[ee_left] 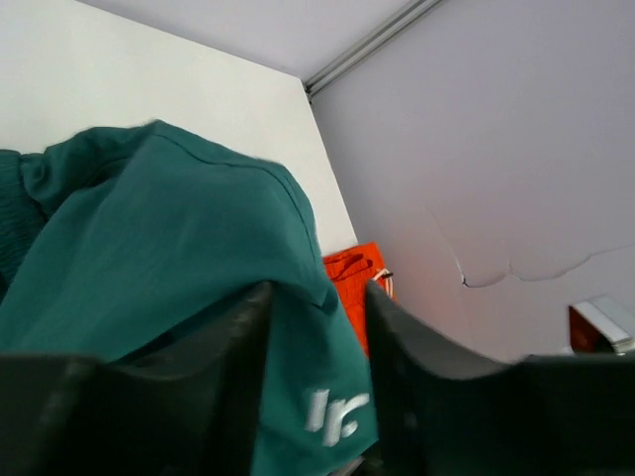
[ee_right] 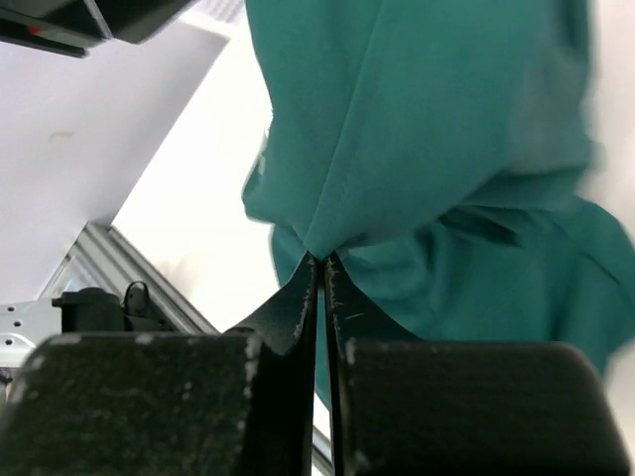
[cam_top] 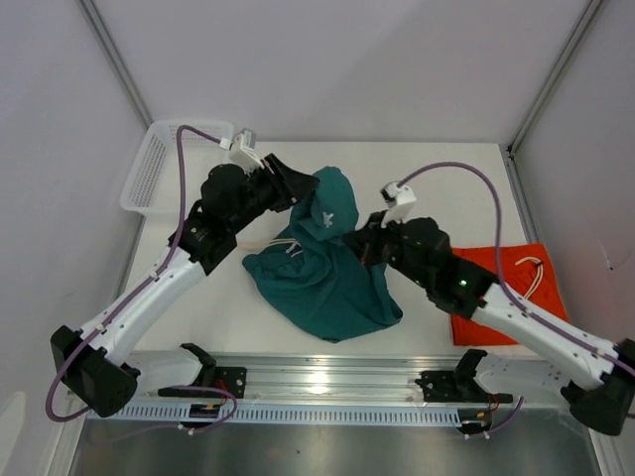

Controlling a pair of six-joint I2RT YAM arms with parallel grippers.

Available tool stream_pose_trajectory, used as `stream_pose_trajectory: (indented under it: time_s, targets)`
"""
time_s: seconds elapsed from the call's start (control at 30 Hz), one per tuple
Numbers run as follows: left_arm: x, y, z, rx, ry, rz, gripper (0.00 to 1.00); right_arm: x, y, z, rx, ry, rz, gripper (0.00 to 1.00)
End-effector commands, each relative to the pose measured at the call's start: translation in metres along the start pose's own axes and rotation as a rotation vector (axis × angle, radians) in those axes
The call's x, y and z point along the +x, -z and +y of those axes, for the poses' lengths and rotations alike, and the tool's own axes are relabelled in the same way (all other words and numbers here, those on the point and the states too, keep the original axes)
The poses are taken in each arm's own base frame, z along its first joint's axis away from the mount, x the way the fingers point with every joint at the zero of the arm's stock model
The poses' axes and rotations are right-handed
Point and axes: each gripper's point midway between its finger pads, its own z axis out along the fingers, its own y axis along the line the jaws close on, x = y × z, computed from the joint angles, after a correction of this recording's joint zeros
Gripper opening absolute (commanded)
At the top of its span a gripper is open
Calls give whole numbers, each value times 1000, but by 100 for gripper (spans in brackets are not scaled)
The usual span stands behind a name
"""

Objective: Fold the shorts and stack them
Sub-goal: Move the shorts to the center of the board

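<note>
The teal green shorts (cam_top: pixel 317 273) lie crumpled mid-table, their upper part lifted into a peak (cam_top: pixel 332 203) between my two grippers. My left gripper (cam_top: pixel 298 188) is at the peak's left side. Its jaws (ee_left: pixel 317 293) stand apart around a hanging fold (ee_left: pixel 169 228) that bears a white logo (ee_left: pixel 335 415), with a gap showing beside the right finger. My right gripper (cam_top: pixel 362 243) is shut, pinching a fold of the teal cloth (ee_right: pixel 437 129) at its fingertips (ee_right: pixel 322 260). The orange-red shorts (cam_top: pixel 506 278) lie flat at the right, white drawstring on top, also visible in the left wrist view (ee_left: pixel 349 273).
A white mesh basket (cam_top: pixel 159 169) stands at the table's far left corner, behind my left arm. Enclosure walls close in the back and both sides. A metal rail (cam_top: pixel 327 382) runs along the near edge between the arm bases.
</note>
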Motion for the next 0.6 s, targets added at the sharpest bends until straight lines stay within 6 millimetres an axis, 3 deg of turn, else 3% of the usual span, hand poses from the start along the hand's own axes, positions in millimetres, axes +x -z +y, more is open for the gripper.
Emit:
stream_pose_trajectory:
  time_s: [0.0, 0.03, 0.1, 0.17, 0.2, 0.27, 0.33, 0.4, 0.43, 0.5, 0.53, 0.57]
  targets:
    - [2, -5, -3, 26, -45, 5, 48, 0, 47, -36, 120, -55, -22, 0]
    - [2, -6, -1, 20, -56, 9, 60, 14, 57, -47, 157, -62, 19, 0]
    - [-3, -10, 17, -59, -84, 11, 99, 32, 72, -52, 163, -114, 56, 0]
    - [-18, -13, 39, -123, -86, 10, 99, 66, 82, -59, 186, -157, 160, 0]
    - [-10, -20, 47, -105, -81, 72, 99, 77, 86, -61, 197, -174, 194, 0]
    - [-26, -26, 70, -123, -65, 70, 99, 106, 99, -66, 245, -184, 299, 0]
    - [-31, -38, 105, -210, -98, 86, 99, 126, 114, -76, 332, -204, 372, 0]
    - [-39, -45, 125, -279, -154, 93, 99, 136, 123, -75, 365, -207, 416, 0]
    - [-37, -57, 148, -327, -154, 116, 99, 146, 130, -79, 397, -189, 469, 0]
    - [-39, -72, 158, -332, -167, 138, 99, 160, 138, -75, 398, -158, 534, 0]
    - [-25, -87, 178, -353, -153, 188, 99, 171, 141, -77, 415, -133, 581, 0]
    - [-17, -94, 185, -351, -142, 220, 99, 177, 144, -76, 424, -114, 608, 0]
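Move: The green shorts hang from the right hand's shut fingers, their middle about 5 cm to its left and 28 below; they are bound for the board's near part, some 13 back and 12 right. The red shorts lie roughly 37 cm right and 2 back. From the left hand, already parting, the green shorts' middle is about 8 cm back, 2 right and 32 below; the white basket is around 23 ahead and 32 left. Right pulls the pinched cloth down, back and right some 20 cm; left opens wide, moving forward and down. ##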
